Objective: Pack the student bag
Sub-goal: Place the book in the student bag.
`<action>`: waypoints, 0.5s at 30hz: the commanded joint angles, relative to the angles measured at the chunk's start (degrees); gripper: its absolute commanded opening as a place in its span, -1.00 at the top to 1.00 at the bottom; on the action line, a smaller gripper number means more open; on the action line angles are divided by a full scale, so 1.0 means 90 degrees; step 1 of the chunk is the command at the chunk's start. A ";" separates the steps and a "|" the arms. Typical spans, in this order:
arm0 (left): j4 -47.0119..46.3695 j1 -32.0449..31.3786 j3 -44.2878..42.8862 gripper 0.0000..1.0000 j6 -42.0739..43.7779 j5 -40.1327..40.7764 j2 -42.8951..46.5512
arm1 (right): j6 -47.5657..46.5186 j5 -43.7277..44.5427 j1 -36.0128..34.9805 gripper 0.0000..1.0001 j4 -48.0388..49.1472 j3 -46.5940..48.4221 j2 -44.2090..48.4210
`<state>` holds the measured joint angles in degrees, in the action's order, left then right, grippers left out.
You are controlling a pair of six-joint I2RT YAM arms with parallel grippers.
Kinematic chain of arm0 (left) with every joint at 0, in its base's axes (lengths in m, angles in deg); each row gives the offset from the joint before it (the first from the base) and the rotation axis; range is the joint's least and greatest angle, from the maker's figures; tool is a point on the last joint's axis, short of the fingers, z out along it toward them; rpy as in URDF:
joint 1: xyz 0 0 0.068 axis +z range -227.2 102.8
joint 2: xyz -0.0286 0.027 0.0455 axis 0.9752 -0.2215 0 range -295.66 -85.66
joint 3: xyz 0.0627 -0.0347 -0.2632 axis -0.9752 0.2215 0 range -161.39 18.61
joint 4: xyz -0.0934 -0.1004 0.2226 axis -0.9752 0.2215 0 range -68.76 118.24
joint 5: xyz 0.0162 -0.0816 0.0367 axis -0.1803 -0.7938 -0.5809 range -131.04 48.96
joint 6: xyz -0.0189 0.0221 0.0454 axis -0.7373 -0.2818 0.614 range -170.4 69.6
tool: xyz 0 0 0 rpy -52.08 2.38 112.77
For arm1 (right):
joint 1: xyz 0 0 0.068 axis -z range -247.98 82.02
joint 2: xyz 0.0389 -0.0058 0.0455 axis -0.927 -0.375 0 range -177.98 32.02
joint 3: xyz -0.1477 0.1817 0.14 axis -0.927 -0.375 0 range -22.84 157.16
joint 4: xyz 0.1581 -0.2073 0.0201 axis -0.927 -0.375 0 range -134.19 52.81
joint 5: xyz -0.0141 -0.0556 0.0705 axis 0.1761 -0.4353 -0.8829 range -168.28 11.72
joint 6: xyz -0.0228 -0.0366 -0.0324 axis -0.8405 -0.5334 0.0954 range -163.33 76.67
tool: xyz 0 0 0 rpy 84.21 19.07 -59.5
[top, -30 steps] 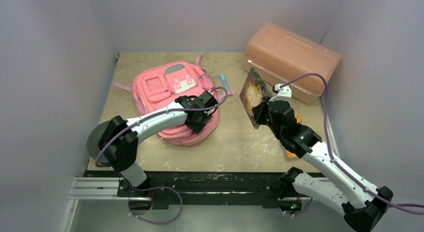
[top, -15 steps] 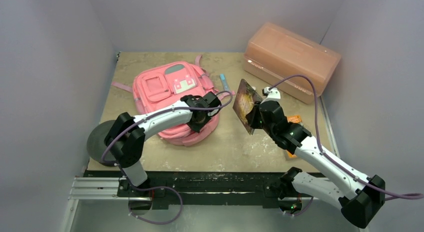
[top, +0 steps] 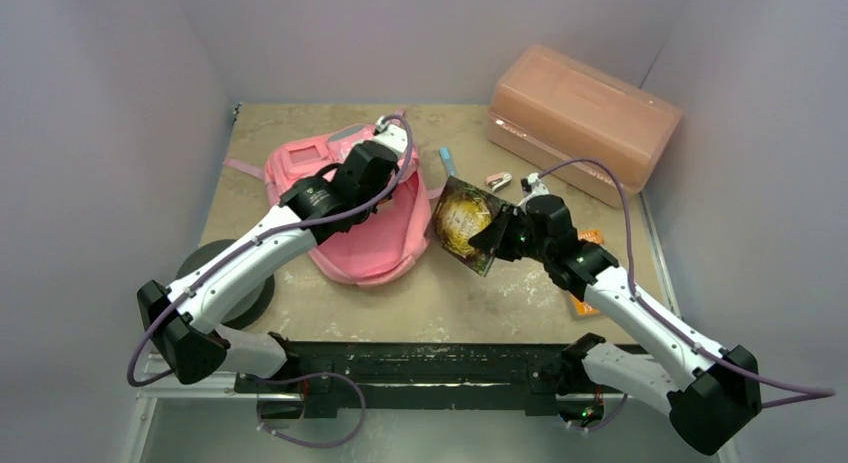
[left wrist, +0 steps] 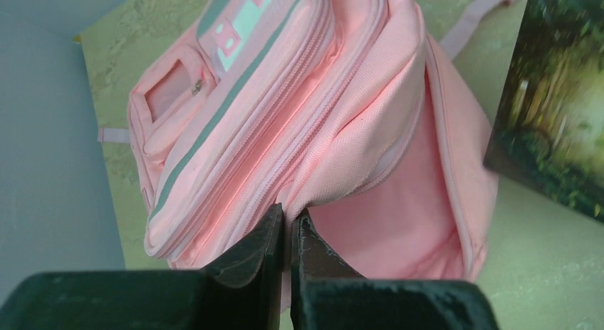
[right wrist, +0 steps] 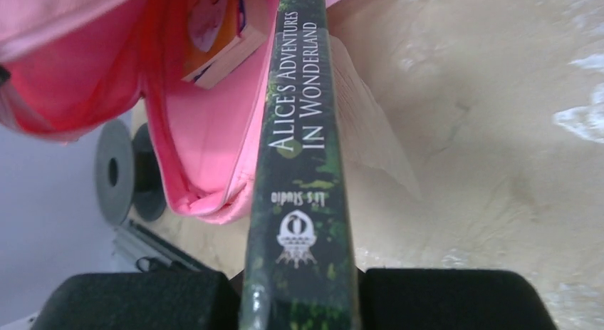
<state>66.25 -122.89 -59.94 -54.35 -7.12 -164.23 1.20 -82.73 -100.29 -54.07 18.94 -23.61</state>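
The pink student bag (top: pixel 380 238) lies left of centre with its main opening facing right. My left gripper (top: pixel 396 135) is shut on the fabric rim of that opening (left wrist: pixel 335 180) and holds it up, so the pink lining (left wrist: pixel 413 223) shows. An orange-and-white book (right wrist: pixel 221 52) lies inside the bag (right wrist: pixel 206 152). My right gripper (top: pixel 497 238) is shut on a dark green book (top: pixel 462 221), spine toward the wrist camera (right wrist: pixel 303 130), reading "Alice's Adventures in Wonderland". The green book hangs tilted just right of the opening, and its cover shows in the left wrist view (left wrist: pixel 555 109).
A rigid translucent orange-pink box (top: pixel 585 118) stands at the back right. A blue pen (top: pixel 450 165) and a small pink-white item (top: pixel 498 181) lie behind the book. An orange item (top: pixel 588 238) lies by the right arm. A grey disc (top: pixel 225 283) sits front left.
My left gripper shut on the bag's opening rim and pulled it up and back, which opened the bag. The right gripper carried the green book leftward to the opening and tilted it.
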 commanded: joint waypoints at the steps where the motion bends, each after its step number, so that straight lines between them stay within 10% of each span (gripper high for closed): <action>1: -0.0934 0.0145 -0.0679 1.00 -0.0234 -0.0678 -0.0127 | 0.0626 -0.1799 0.0062 1.00 0.1303 0.0190 0.0084; 15: -0.1219 0.0145 -0.0611 1.00 -0.0002 -0.1105 -0.0290 | 0.3472 -0.3438 0.0126 1.00 0.3883 -0.0661 -0.1244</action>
<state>61.97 -121.47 -64.72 -54.35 -13.94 -168.47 19.87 -108.19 -99.05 -39.56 15.05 -31.20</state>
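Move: Right of the student bag, the right hand already holds the Alice book; the bag's mouth lies about 21 cm to its left, about level in reach, and some 11 cm lower. From that hand the stapler is about 13 cm ahead and 4 cm right, the blue stick some 16 cm ahead and 6 cm left, both down on the table. The left hand already holds the bag's lid, the mouth roughly 17 cm below and 4 cm back. Swinging the book leftward to the bag's mouth, the right hand travels about 6 cm left and 3 cm back at nearly constant height, turning some 30 degrees so its fingers point more to the left while the book rolls with them, grip kept. The left hand keeps the lid pinched up, rising briefly, then easing right and sinking slightly, ending a little forward. ##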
